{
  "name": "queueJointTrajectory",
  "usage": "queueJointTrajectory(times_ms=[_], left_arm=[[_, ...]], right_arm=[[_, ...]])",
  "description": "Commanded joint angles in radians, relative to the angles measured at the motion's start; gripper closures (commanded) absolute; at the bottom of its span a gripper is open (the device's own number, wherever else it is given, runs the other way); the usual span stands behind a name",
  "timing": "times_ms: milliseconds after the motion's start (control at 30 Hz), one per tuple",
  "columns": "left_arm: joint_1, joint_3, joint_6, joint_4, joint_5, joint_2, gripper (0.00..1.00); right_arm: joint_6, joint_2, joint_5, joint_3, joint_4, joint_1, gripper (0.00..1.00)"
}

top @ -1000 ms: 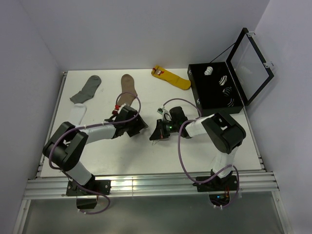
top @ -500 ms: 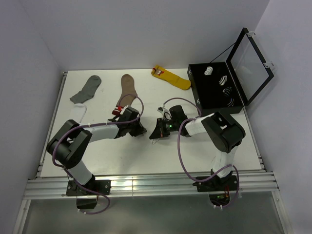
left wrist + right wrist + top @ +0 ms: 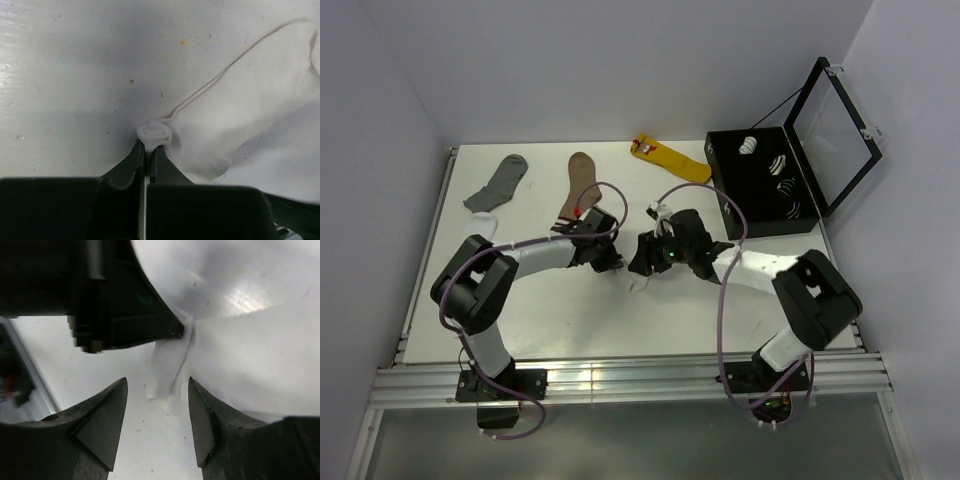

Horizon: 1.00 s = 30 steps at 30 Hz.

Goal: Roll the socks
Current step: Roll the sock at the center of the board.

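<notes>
A white sock lies flat on the white table. My left gripper is shut on a small bunched bit of its edge. In the right wrist view my right gripper stands open just in front of the sock's folded edge, nothing between its fingers, with the left gripper's tip close opposite. From above, both grippers meet at mid-table and hide most of this sock. A second white sock lies at the left, partly under the left arm.
A grey sock, a brown sock and a yellow sock lie along the back of the table. A black box with its lid raised stands at the back right and holds rolled socks.
My left gripper shut on the sock's edge. My right gripper opened, letting go of the sock, and its arm swung its elbow out to the right.
</notes>
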Motion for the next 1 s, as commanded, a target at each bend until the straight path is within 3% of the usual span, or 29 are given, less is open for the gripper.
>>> queueJointTrajectory(times_ms=[0, 133, 367, 967], left_arm=[[-0.004, 0.049, 0.095, -0.133, -0.034, 0.041, 1.00], [-0.002, 0.104, 0.140, -0.183, -0.026, 0.058, 1.00], [0.010, 0.166, 0.206, -0.238, 0.015, 0.096, 1.00], [0.015, 0.192, 0.235, -0.255, 0.052, 0.121, 1.00]], right_arm=[[-0.168, -0.105, 0.259, 0.008, -0.088, 0.088, 0.40], [-0.268, -0.125, 0.503, 0.006, -0.098, 0.221, 0.37], [-0.385, -0.079, 0.787, -0.006, -0.036, 0.424, 0.36], [-0.495, 0.139, 0.993, 0.085, -0.005, 0.570, 0.39]])
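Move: The left hand has one end of the white sock's roll pinched. The roll's middle is about 3 cm back and 2 cm right of its hand point, level with it. From the right hand the roll's middle is about 3 cm left, 2 cm back and 5 cm below. The left fingertips are some 5 cm left, 1 cm ahead, 5 cm lower. The flat, unrolled part lies about 4 cm right, 2 cm ahead, 6 cm down. Up a little first, then back and left about 5 cm and down some 6 cm, the right hand arcs onto the free near end of the roll, fingers staying wide open, its pointing swinging clockwise some 30 degrees from leftward to forward-left and down. The left hand stays put, keeps its pinch and turns roughly 10 degrees clockwise. ##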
